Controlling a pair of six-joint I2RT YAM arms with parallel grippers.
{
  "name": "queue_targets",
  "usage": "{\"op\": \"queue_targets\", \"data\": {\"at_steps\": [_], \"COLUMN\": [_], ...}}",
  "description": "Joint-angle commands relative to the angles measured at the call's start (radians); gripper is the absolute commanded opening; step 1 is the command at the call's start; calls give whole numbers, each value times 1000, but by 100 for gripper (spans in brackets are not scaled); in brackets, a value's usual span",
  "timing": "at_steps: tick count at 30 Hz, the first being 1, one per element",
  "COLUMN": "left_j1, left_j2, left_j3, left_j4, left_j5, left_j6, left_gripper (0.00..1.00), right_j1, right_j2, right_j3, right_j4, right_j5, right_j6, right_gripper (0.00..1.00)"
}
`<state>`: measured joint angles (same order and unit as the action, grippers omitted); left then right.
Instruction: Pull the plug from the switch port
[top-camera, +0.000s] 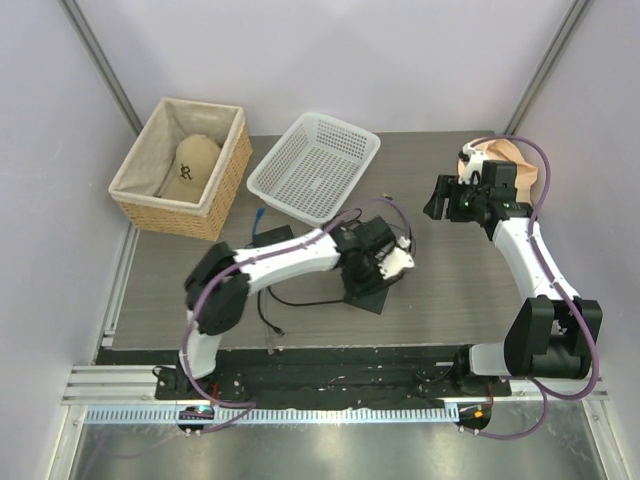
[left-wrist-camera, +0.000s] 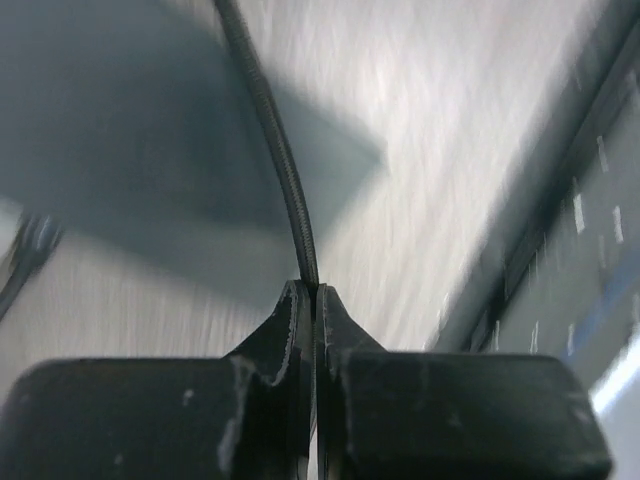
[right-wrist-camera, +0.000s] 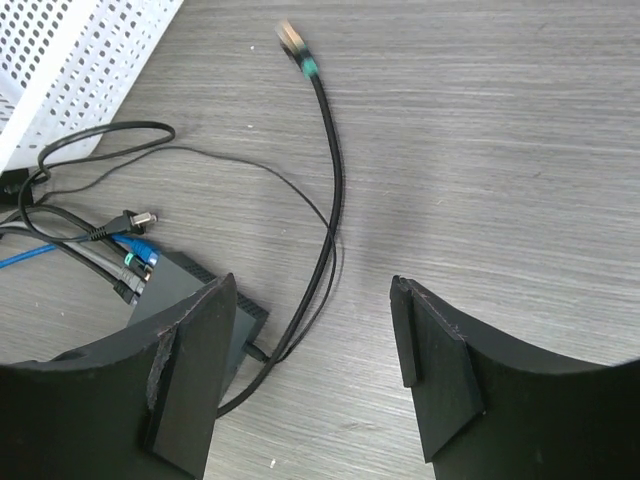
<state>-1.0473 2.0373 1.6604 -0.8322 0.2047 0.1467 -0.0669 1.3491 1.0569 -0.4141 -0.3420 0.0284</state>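
The switch is a flat black box at the table's middle; in the right wrist view it lies low on the left. My left gripper hovers over it, shut on a thick black cable that runs up from its tips. The right wrist view shows that cable ending in a blurred plug with a green collar, well apart from the box. Blue and green plugs sit at the box's far edge, and a small plug at its near corner. My right gripper is open and holds nothing.
A wicker basket holding a tan cap stands back left. Beside it is a white plastic basket. Loose thin cables trail toward the near edge. A tan object lies behind the right arm.
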Motion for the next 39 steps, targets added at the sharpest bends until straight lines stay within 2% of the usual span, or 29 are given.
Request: {"op": "queue_targets", "data": {"at_steps": [1,2,4,5,7,10,11,13,14,15,17,21,22,24,25,26,28,29,34,35,36,37,39], "left_j1": [140,230,314,364,389,400,402,408,415,424,460,543,550,556,555,563,576,582,584,583,583,583,584], "left_j2": [-357,-389,-469,-492,-544,-662,-737,-817,-857,-929,-986,-1147,-1184,-1248,-1329,-1370,-1497,-1538,-1625,-1612,-1596,-1579,-1519], "left_j3": [-57,-54,-47,-41,-53,-157,-251,-362,-480,-537,-644,-732,-754,-856,-907,-1023,-1131,-1195,-1280,-1291,-1295,-1297,-1268], "left_j4": [-88,-140,-206,-291,-367,-475,-482,-452,-368,-316,-215,-87,-55,22,62,153,195,174,101,91,78,44,19], "left_j5": [187,256,413,429,408,277,178,61,-8,-150,-241,-330,-379,-431,-514,-540,-551,-535,-533,-545,-566,-574,-564], "left_j6": [287,318,431,482,563,727,787,835,838,826,798,676,689,776,889,963,1133,1160,1166,1159,1157,1157,1110], "left_gripper": [0,0,0,0,0,0,0,0,0,0,0,0,0,0,0,0,0,0,0,3,13,37,51], "right_j1": [-2,-4,-4,-4,-4,-4,-4,-4,-4,-4,-4,-4,-4,-4,-4,-4,-4,-4,-4,-4,-4,-4,-4], "right_j2": [16,16,21,21,18,13,10,9,7,2,-1,-5,-4,1,7,12,18,25,33,33,32,30,22], "right_j3": [80,84,98,100,94,77,72,55,49,38,29,12,11,11,11,11,11,11,25,28,28,26,22], "right_j4": [31,31,17,11,3,5,11,26,32,37,47,43,43,44,52,58,72,77,68,67,64,60,60], "right_j5": [-37,-43,-64,-66,-57,-49,-52,-55,-54,-54,-55,-58,-58,-60,-61,-64,-74,-75,-80,-80,-78,-77,-80], "right_j6": [-4,-2,-14,-21,-24,-22,-22,-22,-13,-10,-5,-8,-8,-1,4,10,30,33,36,30,28,27,27], "right_gripper": [71,71,71,71,71,70,71,71,71,71,71,72,72,72,72,72,72,72,72,73,73,73,73]}}
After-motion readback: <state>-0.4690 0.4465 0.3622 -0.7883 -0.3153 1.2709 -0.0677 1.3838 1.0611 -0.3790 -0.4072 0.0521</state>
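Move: The left hand already pinches the loose black cable; the bare table it is taken to lies about 39 cm to its left, level fore and aft, some 6 cm below. The switch sits roughly 5 cm ahead and 4 cm right, 5 cm below; the black adapter about 15 cm ahead and 19 cm left, also 5 cm below. From the right hand the switch is some 15 cm back, 16 cm left and 15 cm below. The left hand lifts the pinched cable about 19 cm, swings some 40 cm left while lowering, then opens. ##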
